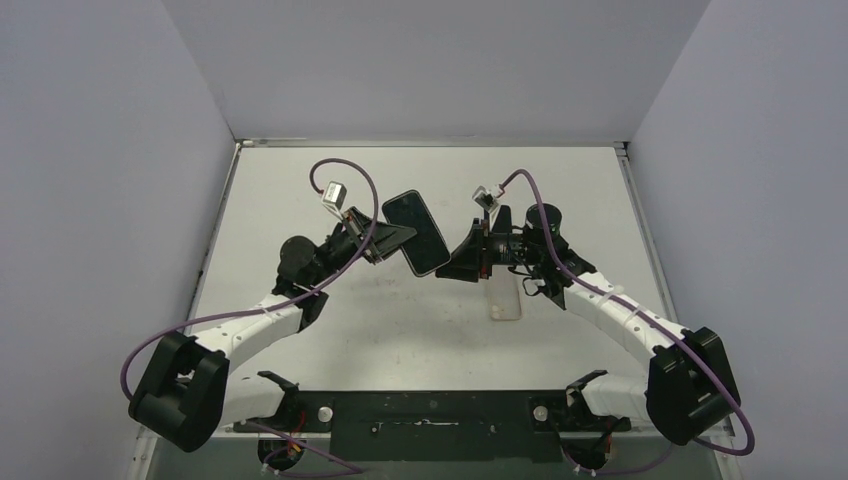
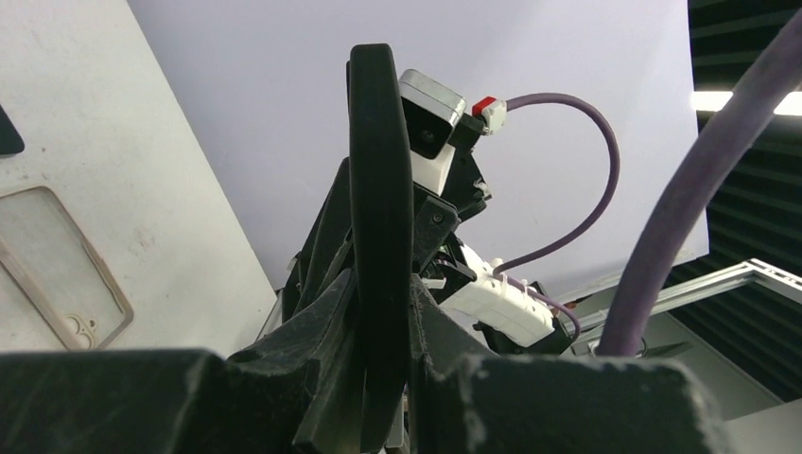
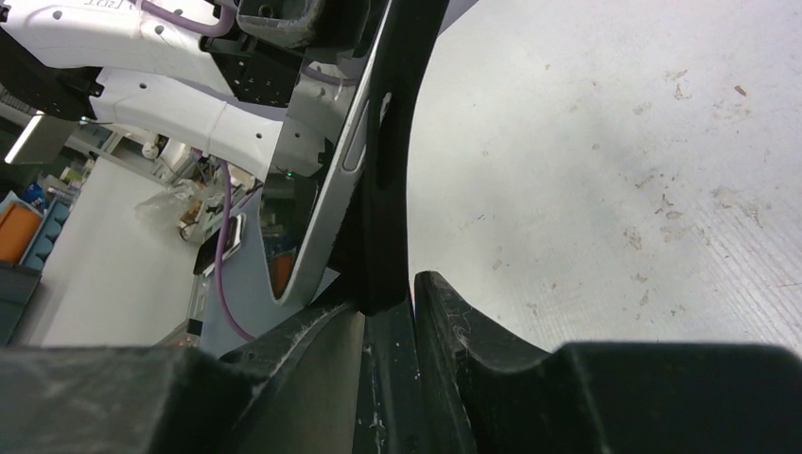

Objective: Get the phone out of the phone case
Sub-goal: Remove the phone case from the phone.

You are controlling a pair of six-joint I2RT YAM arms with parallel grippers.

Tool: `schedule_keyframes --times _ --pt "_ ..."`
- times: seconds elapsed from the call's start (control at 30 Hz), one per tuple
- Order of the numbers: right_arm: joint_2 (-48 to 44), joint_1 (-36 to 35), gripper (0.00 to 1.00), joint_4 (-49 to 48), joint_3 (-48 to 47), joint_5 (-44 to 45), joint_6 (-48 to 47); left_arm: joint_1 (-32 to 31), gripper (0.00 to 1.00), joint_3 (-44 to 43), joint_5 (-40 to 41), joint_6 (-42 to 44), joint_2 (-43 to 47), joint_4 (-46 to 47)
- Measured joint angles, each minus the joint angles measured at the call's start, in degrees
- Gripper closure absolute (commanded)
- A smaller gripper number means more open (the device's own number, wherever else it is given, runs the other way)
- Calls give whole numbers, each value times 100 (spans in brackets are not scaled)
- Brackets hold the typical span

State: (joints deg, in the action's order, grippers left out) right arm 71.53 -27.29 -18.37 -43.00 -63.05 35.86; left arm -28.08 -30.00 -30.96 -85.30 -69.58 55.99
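The black phone (image 1: 415, 230) hangs tilted above the middle of the table, held between both arms. My left gripper (image 1: 388, 238) is shut on its left edge. In the left wrist view that edge (image 2: 380, 170) stands upright, clamped in the jaws of the left gripper (image 2: 383, 312). My right gripper (image 1: 452, 262) holds the lower right corner. The right wrist view shows the phone's silver side with buttons (image 3: 331, 189), with the black phone case (image 3: 397, 142) lip standing slightly off it. The right gripper (image 3: 388, 303) is closed round that lip.
A clear, empty case (image 1: 505, 298) lies flat on the white table below the right gripper; the left wrist view shows it too (image 2: 57, 265). Purple cables (image 1: 350, 180) loop over both wrists. Grey walls enclose the table on three sides.
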Motion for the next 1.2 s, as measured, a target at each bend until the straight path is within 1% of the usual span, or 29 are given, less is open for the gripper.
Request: schedule_keyframes --times 0.13,0.4,0.67,0.77,0.83,0.97,1.07,1.13,1.2 --pt "28 15 77 -15 -31 -26 122 0 100 -181 -175 17 -184 173" --pt "393 35 78 -306 -179 -55 820 0 100 -365 -363 232 -293 514" --pt "566 22 76 -186 -323 11 848 2 100 -365 -337 402 -341 708" --pt "546 15 72 -20 -339 155 697 2 100 -365 -251 555 -341 605" --pt "474 15 67 188 -339 317 570 20 100 -365 -175 671 -341 448" --pt "138 11 51 603 -326 761 350 188 100 -365 -92 761 -339 179" --pt "-260 13 42 866 -293 1241 199 378 100 -367 -168 688 -339 92" --pt "-570 22 38 1036 -291 1530 131 501 100 -369 -304 717 -341 -33" --pt "-835 22 37 1158 -291 1696 98 577 100 -380 -431 787 -352 -175"
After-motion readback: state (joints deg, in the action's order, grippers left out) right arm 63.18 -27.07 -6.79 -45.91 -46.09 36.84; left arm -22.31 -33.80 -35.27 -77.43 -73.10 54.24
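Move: The held phone case, with the phone still in it, has its middle about 2 cm ahead of the left hand, 3 cm to its right and 2 cm lower. The right fingers already have the case's near right corner, so its middle lies some 6 cm ahead of that hand, 6 cm left and 4 cm higher. Down on the table, roughly 25 cm below the right hand, the clear case lies 16 cm right and 4 cm ahead, the loose black phone 15 cm right and 23 cm ahead. The case's near corner stays pinched in the right fingers as that hand works about 2 cm forward and slightly left, rolling a little, while the left hand, keeping its grip, rises some 2.5 cm and tilts. Then the right fingers open off the corner and back away to the right and up, swinging clockwise, as the left hand sinks back and carries the phone about 3 cm forward and slightly left. ##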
